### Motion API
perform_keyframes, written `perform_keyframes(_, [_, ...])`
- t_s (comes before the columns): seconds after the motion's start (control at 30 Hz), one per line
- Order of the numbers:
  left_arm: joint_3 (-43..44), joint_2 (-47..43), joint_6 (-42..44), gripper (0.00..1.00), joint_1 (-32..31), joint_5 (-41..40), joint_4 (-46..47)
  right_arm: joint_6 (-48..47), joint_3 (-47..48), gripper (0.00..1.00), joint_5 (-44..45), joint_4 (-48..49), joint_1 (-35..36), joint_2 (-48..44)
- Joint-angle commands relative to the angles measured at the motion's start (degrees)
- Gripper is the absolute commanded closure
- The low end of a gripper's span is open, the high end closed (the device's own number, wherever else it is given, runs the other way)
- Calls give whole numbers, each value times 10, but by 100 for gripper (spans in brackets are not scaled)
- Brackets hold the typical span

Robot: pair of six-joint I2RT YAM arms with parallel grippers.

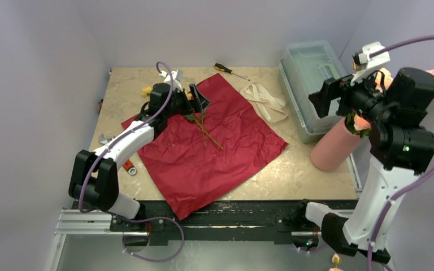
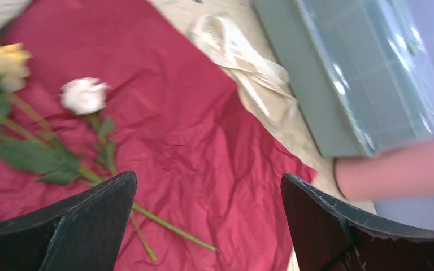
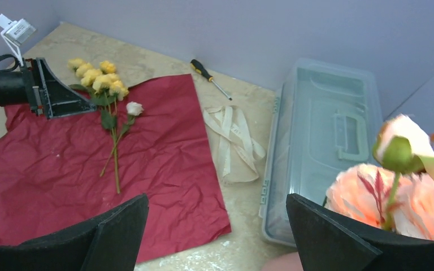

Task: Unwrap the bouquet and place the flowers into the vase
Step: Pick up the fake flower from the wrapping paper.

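The dark red paper (image 1: 203,152) lies spread flat on the table, with no bouquet wrapped in it. Yellow flowers (image 3: 99,76) and a pale bud (image 3: 134,108) lie on its far left part, thin stems (image 1: 208,134) pointing toward me. My left gripper (image 1: 195,100) hovers open just over those flowers, nothing between its fingers (image 2: 90,226). The salmon-pink vase (image 1: 336,148) stands upright at the right. Peach-pink flowers (image 3: 373,197) show at its mouth, their stems hidden. My right gripper (image 1: 325,96) hangs open above the vase, empty (image 3: 217,197).
A cream ribbon (image 1: 265,101) lies loose right of the paper. A clear greenish box (image 1: 311,84) with a handle sits at the back right beside the vase. A screwdriver (image 1: 230,70) lies at the back. Hand tools (image 1: 113,148) lie at the left edge.
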Motion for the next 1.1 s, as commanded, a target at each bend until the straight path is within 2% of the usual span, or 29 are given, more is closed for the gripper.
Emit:
perform_keyframes(0.0, [20, -21, -18, 1, 12, -147, -75, -17, 31, 5, -30, 24, 35, 62])
perform_keyframes(0.13, [20, -23, -4, 8, 19, -205, -99, -32, 38, 5, 45, 55, 144, 97])
perform_keyframes(0.2, [23, -13, -2, 13, 25, -216, -110, -31, 38, 5, 47, 69, 167, 115])
perform_keyframes(0.37, [42, 39, 9, 36, 30, -179, -88, -31, 37, 4, 55, 103, 216, 145])
perform_keyframes(0.53, [102, 135, 43, 48, 14, -157, -88, -23, 18, 3, 60, 122, 244, 157])
perform_keyframes(0.63, [134, 183, 59, 51, 2, -150, -88, -16, -12, 3, 65, 137, 255, 150])
perform_keyframes(0.83, [197, 262, 73, 52, -29, -170, -103, -7, -38, 3, 77, 152, 258, 141])
perform_keyframes(1.07, [239, 321, 65, 57, -45, -254, -149, 2, -30, 2, 88, 146, 257, 144])
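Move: The white rose, lying on the red wrapping paper, has its bloom about 15 cm ahead of the open left hand, level with it sideways and some 19 cm below. The yellow flowers lie around 16 cm to the left of the rose and 5 cm farther out; the ribbon is about 27 cm to its right, equally far out, and the screwdriver 13 cm right and 16 cm beyond it. From the right hand the rose is roughly 32 cm ahead, 33 cm left and 45 cm below. Towards the white rose comes the left hand: it swings some 7 cm left while easing down, then reaches forward and sinks steeply back to the right, in all about 15 cm down. Its wrist tips the fingers downward and they close to roughly half open above the rose's stem. The empty, open right hand moves forward and left, away from the vase, sinking somewhat and turning counter-clockwise. ##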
